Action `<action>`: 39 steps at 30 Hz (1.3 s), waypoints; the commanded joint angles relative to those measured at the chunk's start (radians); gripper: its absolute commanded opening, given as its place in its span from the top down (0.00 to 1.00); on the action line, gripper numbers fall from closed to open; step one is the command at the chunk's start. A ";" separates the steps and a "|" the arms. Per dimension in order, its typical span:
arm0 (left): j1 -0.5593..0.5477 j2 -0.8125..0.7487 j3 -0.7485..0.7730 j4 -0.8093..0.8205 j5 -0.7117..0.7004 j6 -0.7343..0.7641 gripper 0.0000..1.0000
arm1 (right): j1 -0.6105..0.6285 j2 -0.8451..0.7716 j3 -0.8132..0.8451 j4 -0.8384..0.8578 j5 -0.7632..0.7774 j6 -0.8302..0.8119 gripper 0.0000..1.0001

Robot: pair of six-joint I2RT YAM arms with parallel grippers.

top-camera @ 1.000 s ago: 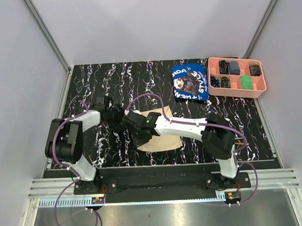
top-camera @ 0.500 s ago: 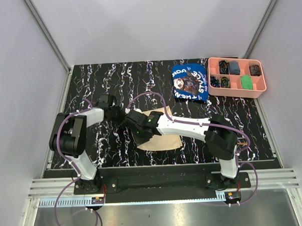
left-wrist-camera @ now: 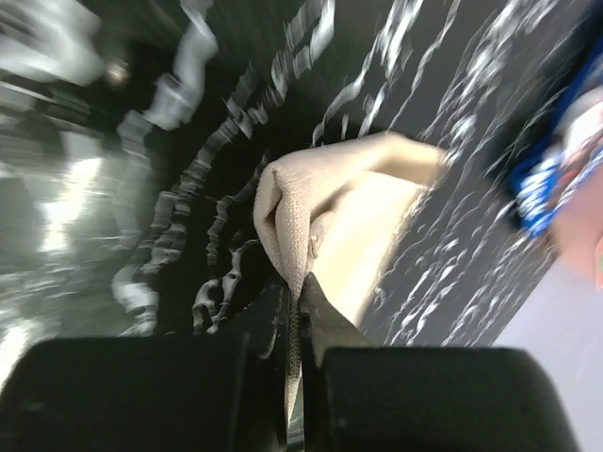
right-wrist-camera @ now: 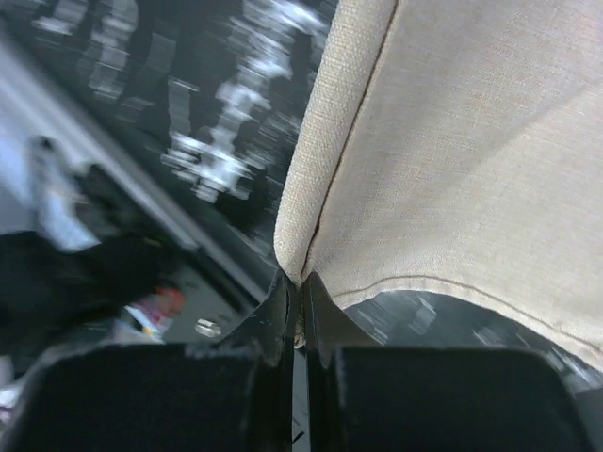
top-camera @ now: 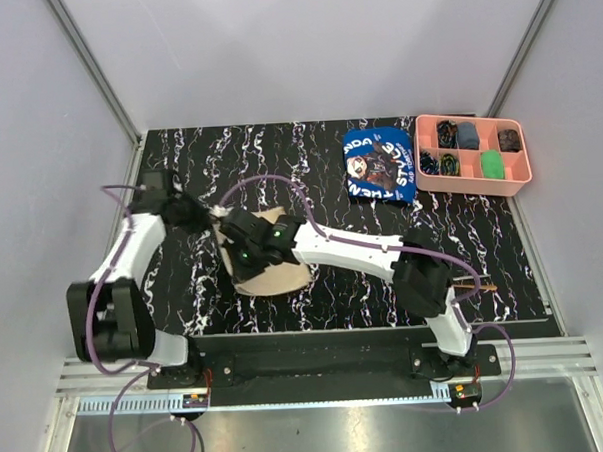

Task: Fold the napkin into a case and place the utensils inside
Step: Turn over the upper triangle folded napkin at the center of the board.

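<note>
The beige napkin is held up by its left edge above the black marbled table, left of centre, partly under my right arm. At its far left corner my left gripper is shut on a bunched edge of the cloth, which runs between the jaws. My right gripper is shut on the near left corner; in the right wrist view the napkin spreads away from the closed jaws. Thin wooden sticks, perhaps the utensils, poke out beside the right arm's elbow and are mostly hidden.
A blue printed cloth lies at the back right, next to a pink compartment tray holding small items. The metal rail of the near table edge runs below both arm bases. Grey walls close in the sides.
Both arms swung left and the napkin shifted left with them. The left gripper, open a second ago, closed on the napkin's edge. The right gripper stayed shut on its corner.
</note>
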 commanded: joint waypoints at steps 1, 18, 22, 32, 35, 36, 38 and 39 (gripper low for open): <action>0.178 -0.166 0.130 -0.146 -0.076 0.137 1.00 | 0.067 0.103 0.268 0.022 -0.198 -0.020 1.00; -0.077 0.001 0.319 -0.107 -0.272 0.195 1.00 | -0.058 -0.047 -0.394 1.051 -0.622 0.480 1.00; -0.225 0.165 0.331 -0.023 -0.343 0.156 1.00 | -0.127 -0.131 -0.676 1.172 -0.639 0.467 1.00; -0.437 0.325 0.386 0.059 -0.379 0.072 0.74 | -0.219 -0.278 -1.089 1.232 -0.573 0.484 0.74; -0.476 0.354 0.432 0.045 -0.337 0.086 0.50 | -0.281 -0.355 -1.161 1.153 -0.518 0.493 0.49; -0.478 0.338 0.437 0.042 -0.320 0.104 0.46 | -0.299 -0.380 -1.187 1.123 -0.512 0.482 0.45; -0.480 0.302 0.454 0.004 -0.301 0.133 0.26 | -0.335 -0.461 -1.189 0.954 -0.460 0.409 0.30; -0.480 0.254 0.457 -0.010 -0.275 0.144 0.16 | -0.339 -0.485 -1.177 0.888 -0.435 0.325 0.26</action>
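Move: The left hand already pinches the far end of the napkin's left edge some 9 cm above the board, and the right hand pinches its near end. The napkin's middle lies about 12 cm right and 8 cm back from the left hand, and about 6 cm ahead and 6 cm right of the right. The board spots for the held ends lie about 15 cm right of the left hand and 12 cm right and 1 cm back from the right. The blue bag is some 38 cm right and 11 cm ahead of the left hand. Both hands keep their pinch and swing the napkin's edge up and to the left together, roughly 11 cm left and rising well clear of the board, then reverse and sweep it about 25 cm right and down, laying the napkin over. The left wrist turns some 20 degrees clockwise, the right rolls and tips its fingers, and low at the end both grippers open to let go, still drifting right. ##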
